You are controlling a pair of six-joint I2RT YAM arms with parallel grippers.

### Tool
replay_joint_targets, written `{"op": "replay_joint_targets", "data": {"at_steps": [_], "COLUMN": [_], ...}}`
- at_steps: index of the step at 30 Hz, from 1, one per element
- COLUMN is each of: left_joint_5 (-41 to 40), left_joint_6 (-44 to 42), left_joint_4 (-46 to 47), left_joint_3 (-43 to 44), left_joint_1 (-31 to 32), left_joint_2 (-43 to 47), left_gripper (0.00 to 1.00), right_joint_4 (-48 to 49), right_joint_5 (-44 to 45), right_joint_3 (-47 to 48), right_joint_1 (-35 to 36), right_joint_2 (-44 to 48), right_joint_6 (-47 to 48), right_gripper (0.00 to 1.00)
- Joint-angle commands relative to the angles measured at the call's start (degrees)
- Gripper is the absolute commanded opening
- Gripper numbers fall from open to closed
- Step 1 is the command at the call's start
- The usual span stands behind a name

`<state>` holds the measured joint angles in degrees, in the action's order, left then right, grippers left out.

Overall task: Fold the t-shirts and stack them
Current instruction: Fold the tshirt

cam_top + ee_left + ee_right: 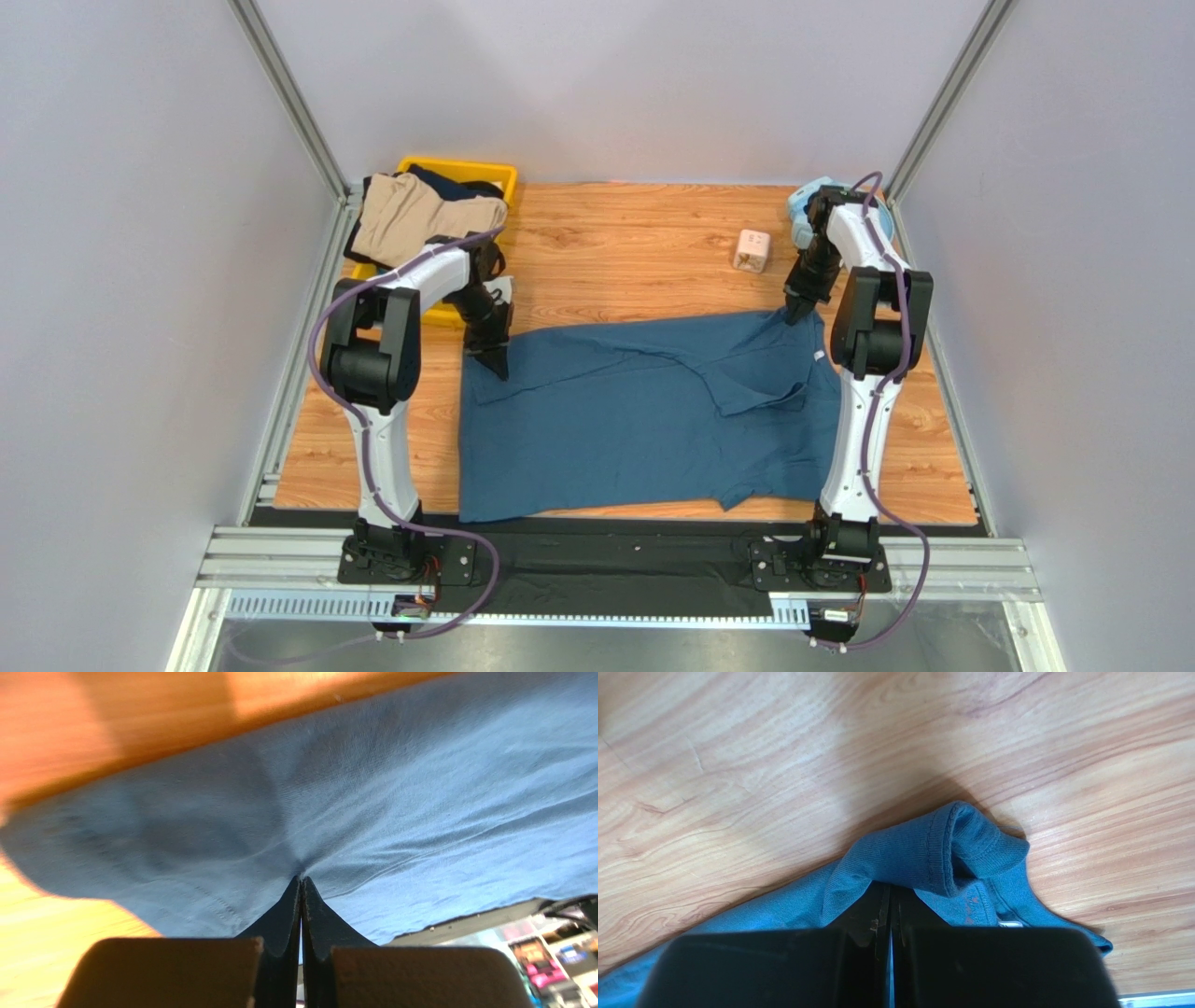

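A large dark teal-blue t-shirt [645,413] lies spread on the wooden table. My left gripper [494,361] is shut on its far left corner; in the left wrist view the cloth [365,791] puckers where the two fingertips [302,879] pinch it. My right gripper [795,314] is shut on the far right corner by the collar; the ribbed collar [948,847] bunches over the fingertips [889,885]. A tan shirt [421,213] and a dark navy one [456,182] lie bunched in a yellow bin [494,179] at the back left.
A small beige cube [753,251] sits on the wood at the back, right of centre. Light-blue headphones [814,200] lie in the back right corner behind the right arm. Grey walls and metal rails enclose the table [617,245].
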<state>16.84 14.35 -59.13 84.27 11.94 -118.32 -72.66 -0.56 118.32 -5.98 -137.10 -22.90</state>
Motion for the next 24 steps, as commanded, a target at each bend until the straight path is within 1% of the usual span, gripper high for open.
{"op": "replay_joint_targets", "data": {"at_steps": [1, 4, 5, 6, 8, 9, 11, 12, 14, 15, 16, 18, 19, 20, 22, 24], "left_joint_5": [-1.55, 0.81, 1.35, 2.05, 3.81, 3.99, 4.95, 5.57, 7.50, 7.77, 7.68, 7.42, 7.77, 8.20, 9.08, 9.44], "left_joint_6": [0.33, 0.76, 0.94, 1.12, 1.64, 2.17, 2.70, 2.96, 3.14, 3.14, 2.97, 3.23, 3.58, 4.02, 5.77, 7.44], "left_joint_4": [-1.86, -1.60, -1.08, -0.72, 0.07, 0.33, 0.77, 0.86, 0.77, 0.77, 1.30, 2.44, 3.84, 4.98, 7.70, 9.55], "left_joint_3": [4.49, 7.22, 8.44, 9.06, 10.73, 11.26, 11.88, 11.88, 10.92, 10.13, 7.78, 4.34, 0.50, -1.80, -8.12, -12.00], "left_joint_1": [-1.22, -1.22, -1.22, -1.22, -1.22, -1.22, -1.22, -1.14, -0.96, -0.35, 0.09, 2.02, 2.64, 4.21, 6.06, 9.23], "left_joint_2": [0.20, 0.90, 1.34, 2.30, 3.27, 4.23, 5.29, 6.08, 7.05, 8.45, 9.50, 12.92, 14.25, 15.57, 19.08, 21.28], "left_gripper": [0.00, 0.00, 0.00, 0.07, 0.11, 0.13, 0.15, 0.17, 0.18, 0.18, 0.20, 0.22, 0.22, 0.25, 0.25, 0.25], "right_joint_4": [2.79, 1.92, 2.09, 2.87, 4.10, 5.76, 6.92, 7.27, 7.10, 6.75, 6.92, 7.27, 7.36, 7.27, 6.92, 6.31], "right_joint_5": [-0.05, -1.99, -2.51, -2.61, -2.96, -3.13, -3.13, -3.22, -3.40, -3.57, -3.66, -3.66, -3.57, -3.49, -3.31, -4.45], "right_joint_3": [4.10, 5.51, 5.17, 4.64, 2.18, 0.96, -1.68, -2.30, -4.85, -6.07, -8.26, -15.55, -18.19, -23.44, -28.30, -35.22], "right_joint_1": [-0.61, -0.61, -0.61, -0.61, -0.61, -0.70, -0.70, -0.79, -0.70, -0.70, -0.44, 0.00, 0.61, 0.88, 1.84, 2.89], "right_joint_2": [-2.47, -2.30, -1.43, 0.58, 4.10, 8.30, 12.27, 16.03, 19.48, 21.07, 25.00, 28.80, 32.99, 34.77, 40.38, 43.39], "right_joint_6": [-1.62, -2.15, -2.41, -2.42, -2.59, -2.68, -2.77, -2.77, -2.51, -2.24, -2.24, -1.46, -0.93, -0.40, 0.74, 0.92], "right_gripper": [0.00, 0.02, 0.08, 0.10, 0.17, 0.18, 0.23, 0.24, 0.25, 0.25, 0.25, 0.25, 0.26, 0.27, 0.29, 0.29]}}
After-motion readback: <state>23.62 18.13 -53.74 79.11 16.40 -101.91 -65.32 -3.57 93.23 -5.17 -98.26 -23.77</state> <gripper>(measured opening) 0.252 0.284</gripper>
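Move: Both hands are shut at the t-shirt's far edge, its surface about 1 cm below them. The shirt's middle lies some 25 cm right and 7 back of the left hand, 29 left and 17 back of the right. Its far left corner is 7 cm left and 5 ahead of the left hand; its far right corner 4 cm right and 2 ahead of the right hand, with the wooden cube 8 left and 13 ahead. Both opening hands leave the t-shirt: left up 8 cm, forward then back-right; right up 14 cm, then back. ##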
